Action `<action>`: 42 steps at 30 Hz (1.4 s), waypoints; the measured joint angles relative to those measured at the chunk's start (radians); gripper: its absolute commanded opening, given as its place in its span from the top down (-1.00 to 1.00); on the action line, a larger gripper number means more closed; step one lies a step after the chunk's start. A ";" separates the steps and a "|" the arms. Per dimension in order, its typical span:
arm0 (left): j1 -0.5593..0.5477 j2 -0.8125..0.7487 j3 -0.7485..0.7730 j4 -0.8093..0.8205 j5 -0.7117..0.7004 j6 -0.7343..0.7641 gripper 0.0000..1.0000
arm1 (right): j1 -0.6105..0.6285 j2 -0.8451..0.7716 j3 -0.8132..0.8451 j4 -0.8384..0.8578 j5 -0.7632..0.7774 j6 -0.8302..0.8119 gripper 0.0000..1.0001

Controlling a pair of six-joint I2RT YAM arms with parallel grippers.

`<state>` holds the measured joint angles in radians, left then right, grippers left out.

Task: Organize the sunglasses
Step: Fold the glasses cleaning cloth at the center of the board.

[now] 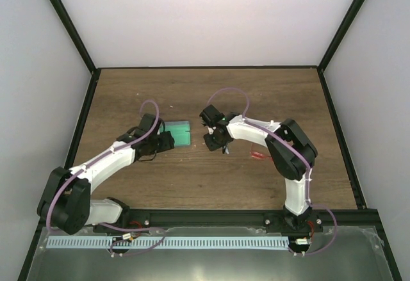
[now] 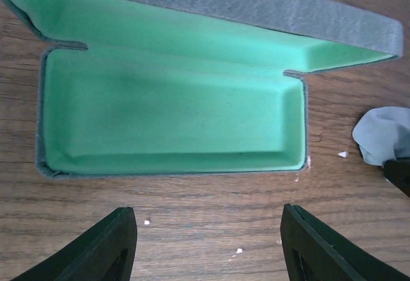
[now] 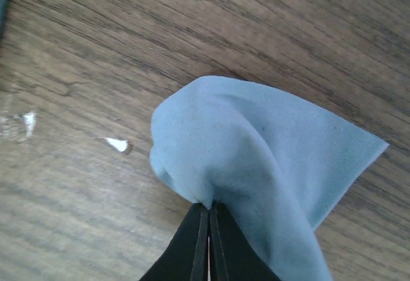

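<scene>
The sunglasses lie on the table as a thin red shape, close under my right arm's elbow and partly hidden by it. Left of them, my right gripper is shut on a bunched corner of the small light blue cloth, which trails onto the wood. The grey-blue case lies open with its green inside bare and its lid standing up behind. My left gripper is open just in front of the case, holding nothing. From the left wrist view the cloth shows to the right of the case.
Small white flecks dot the wooden table. Black frame posts and white walls bound the table on three sides. A metal rail runs along the near edge by the arm bases.
</scene>
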<state>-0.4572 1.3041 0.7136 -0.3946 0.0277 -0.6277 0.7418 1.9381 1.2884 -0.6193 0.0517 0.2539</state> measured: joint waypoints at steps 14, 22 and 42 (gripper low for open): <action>-0.039 -0.063 0.008 -0.010 -0.032 -0.043 -0.29 | -0.022 -0.191 0.000 0.007 -0.076 0.045 0.99; -0.093 -0.037 0.038 0.023 -0.059 -0.077 -0.29 | -0.154 -0.299 -0.034 0.009 -0.146 0.042 0.99; -0.224 -0.027 0.036 0.045 -0.114 -0.102 -0.31 | -0.129 -0.380 -0.199 0.048 -0.414 0.047 0.97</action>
<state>-0.6811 1.2766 0.7498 -0.3500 -0.0864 -0.7296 0.6132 1.5581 1.0897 -0.5716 -0.3622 0.3012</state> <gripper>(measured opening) 0.653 0.016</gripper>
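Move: Right fingers already pinch the cloth close to the table; its middle lies about 3 cm right and 1 cm ahead of them. From the same hand, the green-lined case is centred some 13 cm left and 3 cm ahead, the sunglasses roughly 20 cm right and 2 cm back. The empty, open left gripper has the cloth about 16 cm to its right, 1 cm ahead and 7 cm below, with the case about 4 cm straight ahead, 7 cm down. Keep the right pinch on the cloth and lift it some 11 cm, drifting slightly forward and right, then sink a little and draw it back towards the base, slightly left and up, tipping the fingertips leftward as you go. Bring the open left gripper about 6 cm right, past the case's near side towards the cloth, rising 3 cm. ##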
